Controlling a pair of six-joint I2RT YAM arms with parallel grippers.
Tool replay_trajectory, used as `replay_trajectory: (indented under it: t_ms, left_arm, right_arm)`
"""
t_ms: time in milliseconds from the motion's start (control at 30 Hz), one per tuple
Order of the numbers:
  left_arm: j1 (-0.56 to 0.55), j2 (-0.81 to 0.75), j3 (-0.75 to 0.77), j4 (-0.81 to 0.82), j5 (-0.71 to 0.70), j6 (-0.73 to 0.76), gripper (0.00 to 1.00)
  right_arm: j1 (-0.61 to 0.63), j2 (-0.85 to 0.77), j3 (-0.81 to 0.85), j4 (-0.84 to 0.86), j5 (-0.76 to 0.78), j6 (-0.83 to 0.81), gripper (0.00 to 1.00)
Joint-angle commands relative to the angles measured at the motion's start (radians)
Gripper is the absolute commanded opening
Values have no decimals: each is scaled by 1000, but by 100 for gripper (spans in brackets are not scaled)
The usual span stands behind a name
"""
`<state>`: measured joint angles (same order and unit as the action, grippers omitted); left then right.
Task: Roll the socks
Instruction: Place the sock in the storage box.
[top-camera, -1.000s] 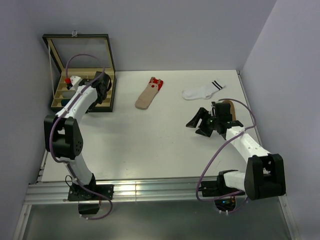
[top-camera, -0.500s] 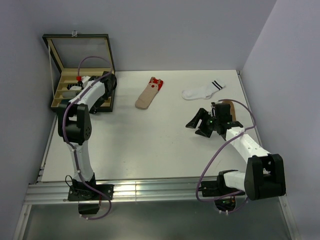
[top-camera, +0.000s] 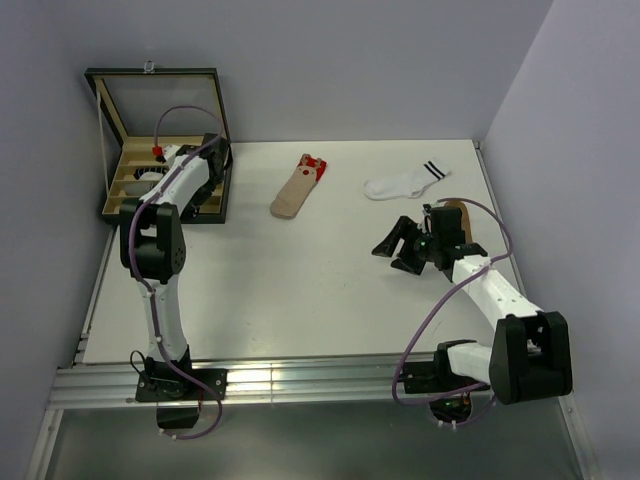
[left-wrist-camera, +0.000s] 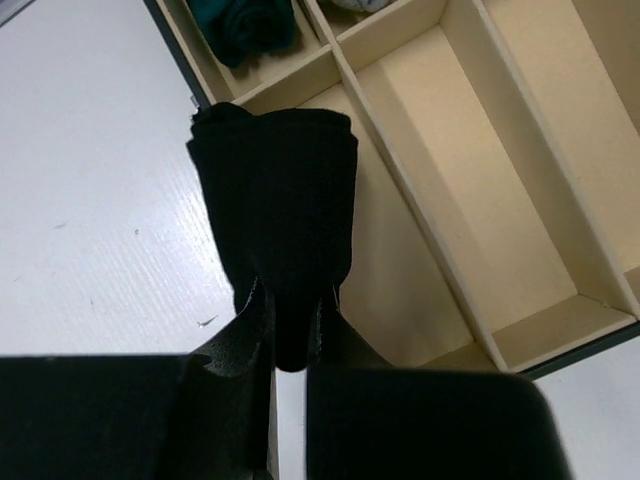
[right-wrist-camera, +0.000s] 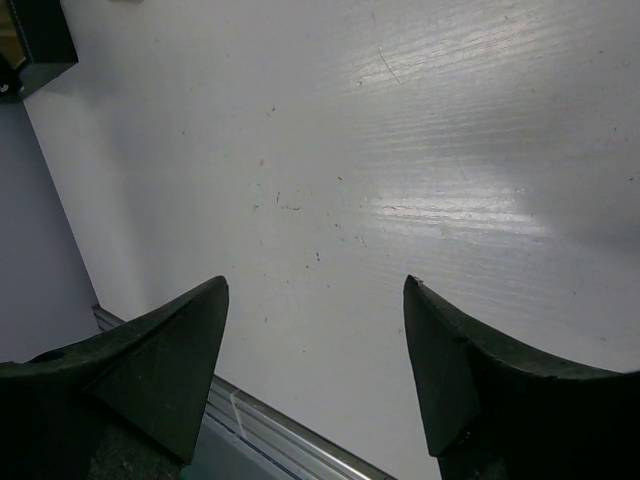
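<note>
My left gripper (left-wrist-camera: 290, 320) is shut on a rolled black sock (left-wrist-camera: 275, 200), which hangs over the near edge of the open box (left-wrist-camera: 470, 190), above a beige compartment. In the top view this gripper (top-camera: 211, 166) is at the box's right side. A beige sock with a red cuff (top-camera: 297, 190) lies flat mid-table. A white sock with black stripes (top-camera: 405, 182) lies to its right. A brown sock (top-camera: 456, 210) shows partly behind my right arm. My right gripper (top-camera: 392, 248) (right-wrist-camera: 315, 290) is open over bare table, holding nothing.
The box (top-camera: 165, 150) stands at the back left with its lid raised. A dark green rolled sock (left-wrist-camera: 245, 25) sits in one compartment, and pale rolls (top-camera: 150, 176) in others. The metal rail (top-camera: 300, 375) marks the table's near edge. Walls close in left, back and right.
My left arm has swung up and back, carrying the black sock further over the box. The right arm has not moved.
</note>
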<state>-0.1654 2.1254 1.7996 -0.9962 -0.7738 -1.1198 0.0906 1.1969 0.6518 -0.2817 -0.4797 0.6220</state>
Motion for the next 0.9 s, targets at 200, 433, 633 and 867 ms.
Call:
replay_trajectory:
  t_ms: [200,433,633,867]
  left_arm:
    - [24,19,-3,165,90,-41,0]
    - [26,45,4,185,133,-70,0]
    - [26,85,6,139,189,-126,0]
    - [29,116,-26,156,222,-140,0]
  right_arm:
    - [-9,-40,-3,-5,10,-22,77]
    - [-11,-37,-6,-5,7,-21,77]
    - [-12,-43,-7,-8,13,-18,77]
    - [-12,-49,-15,-11,19,-25,77]
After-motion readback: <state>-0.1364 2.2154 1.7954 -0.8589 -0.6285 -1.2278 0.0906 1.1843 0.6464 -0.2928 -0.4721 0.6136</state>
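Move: The left hand holds the rolled black sock roughly over the box's front wall. The empty front-right compartment has its middle about 4 cm ahead, 1 cm to the left and 8 cm below. The green sock lies some 12 cm left of that middle, in the same row, the grey sock 12 cm left and 4 cm farther out, and another empty compartment 5 cm beyond it. From the right hand the front-right compartment is about 46 cm left and 18 cm ahead. Keeping the black sock pinched in its nearly shut fingers, the left hand first eases forward about 3 cm, off the front wall and over the front-right compartment, drifting slightly right. It then sinks nearly 5 cm into the compartment, while the fingers tip some 10 degrees steeper downward. ##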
